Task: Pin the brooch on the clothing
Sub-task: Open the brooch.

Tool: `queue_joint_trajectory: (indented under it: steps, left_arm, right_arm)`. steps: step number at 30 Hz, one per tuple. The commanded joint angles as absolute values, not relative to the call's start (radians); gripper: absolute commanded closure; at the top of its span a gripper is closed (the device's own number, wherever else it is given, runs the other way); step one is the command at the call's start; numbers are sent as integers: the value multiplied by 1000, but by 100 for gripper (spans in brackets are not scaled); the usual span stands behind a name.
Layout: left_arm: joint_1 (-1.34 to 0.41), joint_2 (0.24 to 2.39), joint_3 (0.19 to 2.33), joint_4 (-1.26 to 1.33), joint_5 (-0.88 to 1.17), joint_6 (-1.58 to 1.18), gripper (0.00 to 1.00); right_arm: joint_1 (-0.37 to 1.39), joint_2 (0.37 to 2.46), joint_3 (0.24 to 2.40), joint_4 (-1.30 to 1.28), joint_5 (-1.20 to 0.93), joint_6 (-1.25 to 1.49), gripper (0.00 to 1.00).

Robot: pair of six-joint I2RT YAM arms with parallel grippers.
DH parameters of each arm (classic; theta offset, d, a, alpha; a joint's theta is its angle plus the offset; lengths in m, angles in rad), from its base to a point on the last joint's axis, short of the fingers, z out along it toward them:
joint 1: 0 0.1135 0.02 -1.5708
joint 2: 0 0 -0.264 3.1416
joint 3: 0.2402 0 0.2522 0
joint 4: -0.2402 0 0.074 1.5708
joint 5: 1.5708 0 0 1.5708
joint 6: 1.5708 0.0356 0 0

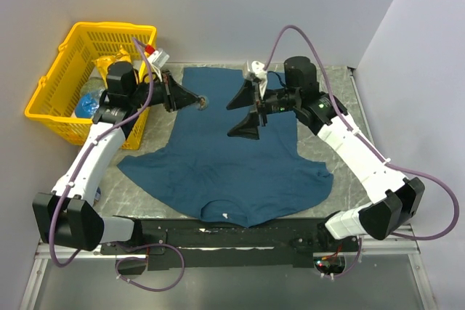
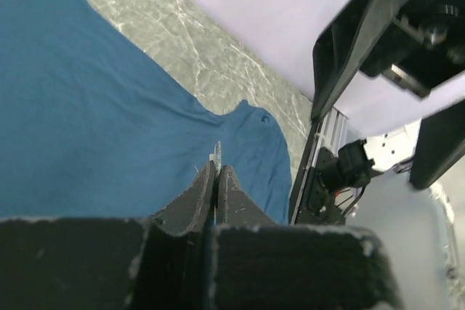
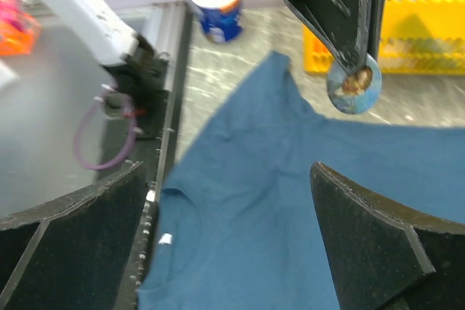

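Observation:
The clothing (image 1: 232, 165), a dark teal-blue T-shirt, lies spread flat on the table with its white neck label (image 1: 227, 216) at the near edge. My left gripper (image 1: 195, 99) hovers over the shirt's far left part, shut on the brooch (image 1: 203, 102). In the right wrist view the brooch (image 3: 354, 83) is a small round disc with a bluish rim, pinched at its top edge. It shows edge-on (image 2: 217, 152) in the left wrist view, at the shut gripper (image 2: 216, 170). My right gripper (image 1: 244, 112) stands wide open above the shirt (image 3: 247, 201), facing the brooch, with nothing between its fingers (image 3: 378, 252).
A yellow basket (image 1: 73, 70) with packets inside stands at the table's far left. In the right wrist view a blue and white can (image 3: 215, 6) stands beyond the shirt. A black rail (image 1: 218, 234) runs along the near edge. Grey marbled table (image 2: 218, 56) surrounds the shirt.

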State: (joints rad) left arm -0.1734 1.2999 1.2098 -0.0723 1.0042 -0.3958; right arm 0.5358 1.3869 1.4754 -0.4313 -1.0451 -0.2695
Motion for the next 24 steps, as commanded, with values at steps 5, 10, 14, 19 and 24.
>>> queue_joint_trajectory:
  steps: [5, 10, 14, 19, 24]
  left_arm:
    - [-175, 1230, 1161, 84, 1150, -356, 99]
    - [-190, 1221, 1160, 90, 1198, -339, 99]
    - [-219, 1212, 1164, 78, 1227, -305, 99]
    - [-248, 1212, 1170, 55, 1243, -276, 99]
    - [-256, 1223, 1186, 20, 1229, -253, 99]
  right_arm:
    - [471, 1379, 1448, -207, -1244, -68, 2]
    - [469, 1442, 1483, -179, -1187, -2, 9]
    - [482, 1492, 1540, -235, -1089, 21, 26]
    - [518, 1549, 1617, -304, -980, 14, 31]
    - [532, 1562, 1632, -293, -948, 40, 40]
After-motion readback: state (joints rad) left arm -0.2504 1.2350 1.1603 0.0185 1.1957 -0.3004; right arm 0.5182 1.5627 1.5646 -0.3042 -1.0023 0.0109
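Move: The brooch, already held in the left fingertips, sticks out about 2 cm to the right of the left hand point and 1 cm ahead. From the open right hand it lies roughly 8 cm ahead, 10 cm to the left and slightly lower, about 2 cm. The middle of the spread clothing is some 10 cm ahead of the right hand, level with it sideways and around 30 cm below. Left hand draws the brooch back 6 cm; the right, partly closing, reaches 5 cm forward towards the brooch. ##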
